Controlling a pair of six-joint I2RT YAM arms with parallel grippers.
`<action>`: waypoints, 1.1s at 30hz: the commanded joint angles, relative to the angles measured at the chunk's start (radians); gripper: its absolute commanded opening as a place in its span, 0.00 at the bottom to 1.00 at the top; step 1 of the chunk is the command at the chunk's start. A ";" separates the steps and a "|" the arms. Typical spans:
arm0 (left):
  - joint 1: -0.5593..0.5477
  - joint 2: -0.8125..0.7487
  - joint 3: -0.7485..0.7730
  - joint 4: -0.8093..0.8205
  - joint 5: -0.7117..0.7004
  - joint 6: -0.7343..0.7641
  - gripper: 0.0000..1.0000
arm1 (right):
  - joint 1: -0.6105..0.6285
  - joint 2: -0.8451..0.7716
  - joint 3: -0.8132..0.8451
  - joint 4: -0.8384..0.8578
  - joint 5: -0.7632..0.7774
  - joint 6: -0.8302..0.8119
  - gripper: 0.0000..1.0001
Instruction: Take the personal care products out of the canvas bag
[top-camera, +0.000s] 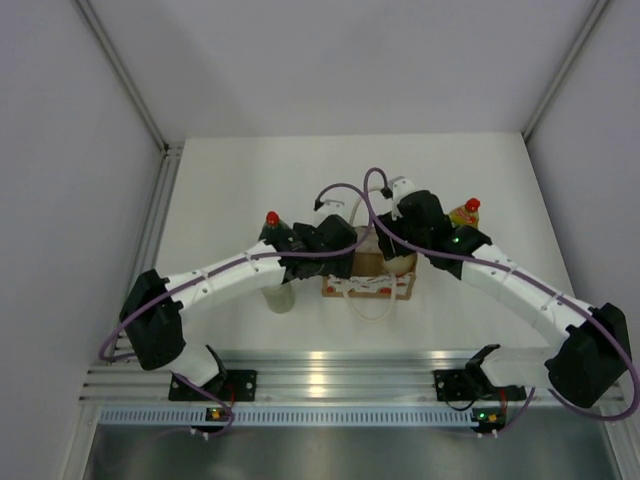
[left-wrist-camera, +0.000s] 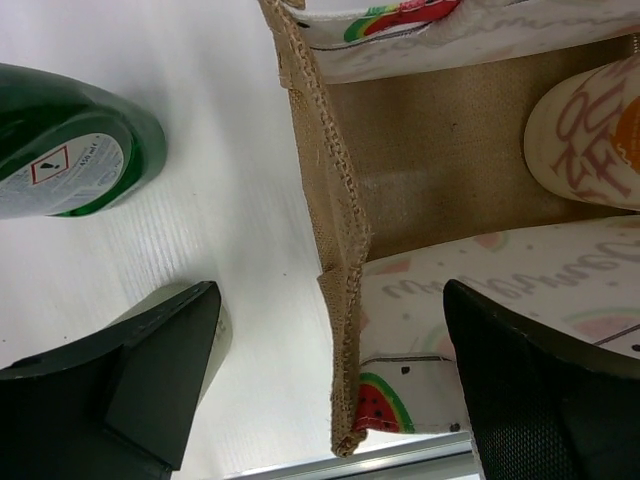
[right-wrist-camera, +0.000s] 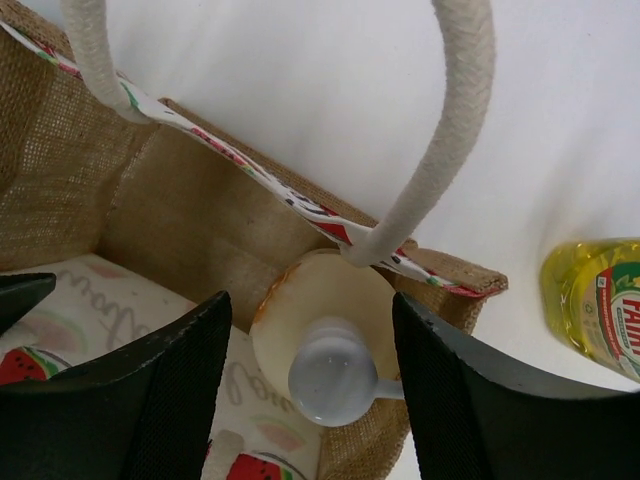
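Observation:
The canvas bag (top-camera: 365, 285) stands mid-table with its mouth open. Inside, against the right end, a cream bottle (right-wrist-camera: 300, 305) with a white nozzle (right-wrist-camera: 332, 380) stands upright; it also shows as the cream bottle (left-wrist-camera: 590, 140) in the left wrist view. My right gripper (right-wrist-camera: 312, 310) reaches into the bag with its fingers part open on either side of this bottle. My left gripper (left-wrist-camera: 332, 300) is open and straddles the bag's left wall, one finger outside, one inside. Outside stand the dark green bottle (top-camera: 272, 228), the yellow bottle (top-camera: 465, 212) and a pale bottle (top-camera: 281, 297).
A rope handle (right-wrist-camera: 455, 120) arches over the cream bottle; the other handle loop (top-camera: 375, 305) hangs over the bag's near side. The green bottle (left-wrist-camera: 80, 150) is close to my left fingers. An aluminium rail (top-camera: 340, 375) runs along the near table edge.

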 joint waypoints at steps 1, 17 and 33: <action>-0.017 0.003 0.034 0.035 -0.014 -0.048 0.98 | -0.015 0.023 0.041 -0.067 -0.040 -0.005 0.64; -0.028 0.009 0.023 0.033 -0.055 -0.118 0.98 | -0.015 -0.044 0.113 -0.080 0.052 -0.050 0.65; -0.028 -0.017 0.022 0.036 -0.071 -0.220 0.98 | 0.109 -0.167 0.053 -0.112 0.364 0.429 0.65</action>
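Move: The cream pump bottle stands in the right end of the canvas bag, its head between the right hand's open fingertips and its middle some 7 cm below that hand point, about 3 cm back and 1 cm to the right. From the right hand, the bag's middle is roughly 4 cm back, 3 cm left and 10 cm down; the yellow soap bottle is about 15 cm right, 3 cm ahead and 8 cm down. From the left hand, the pump bottle lies some 11 cm right, 2 cm ahead and 5 cm lower. The pump bottle is left ungripped: the right hand dips about 1 cm at its head, then turns back and climbs some 8 cm away from it, drifting 2–3 cm left. As the hand rises it swings about 20 degrees clockwise and its left side lifts, the fingers staying part-open throughout. ##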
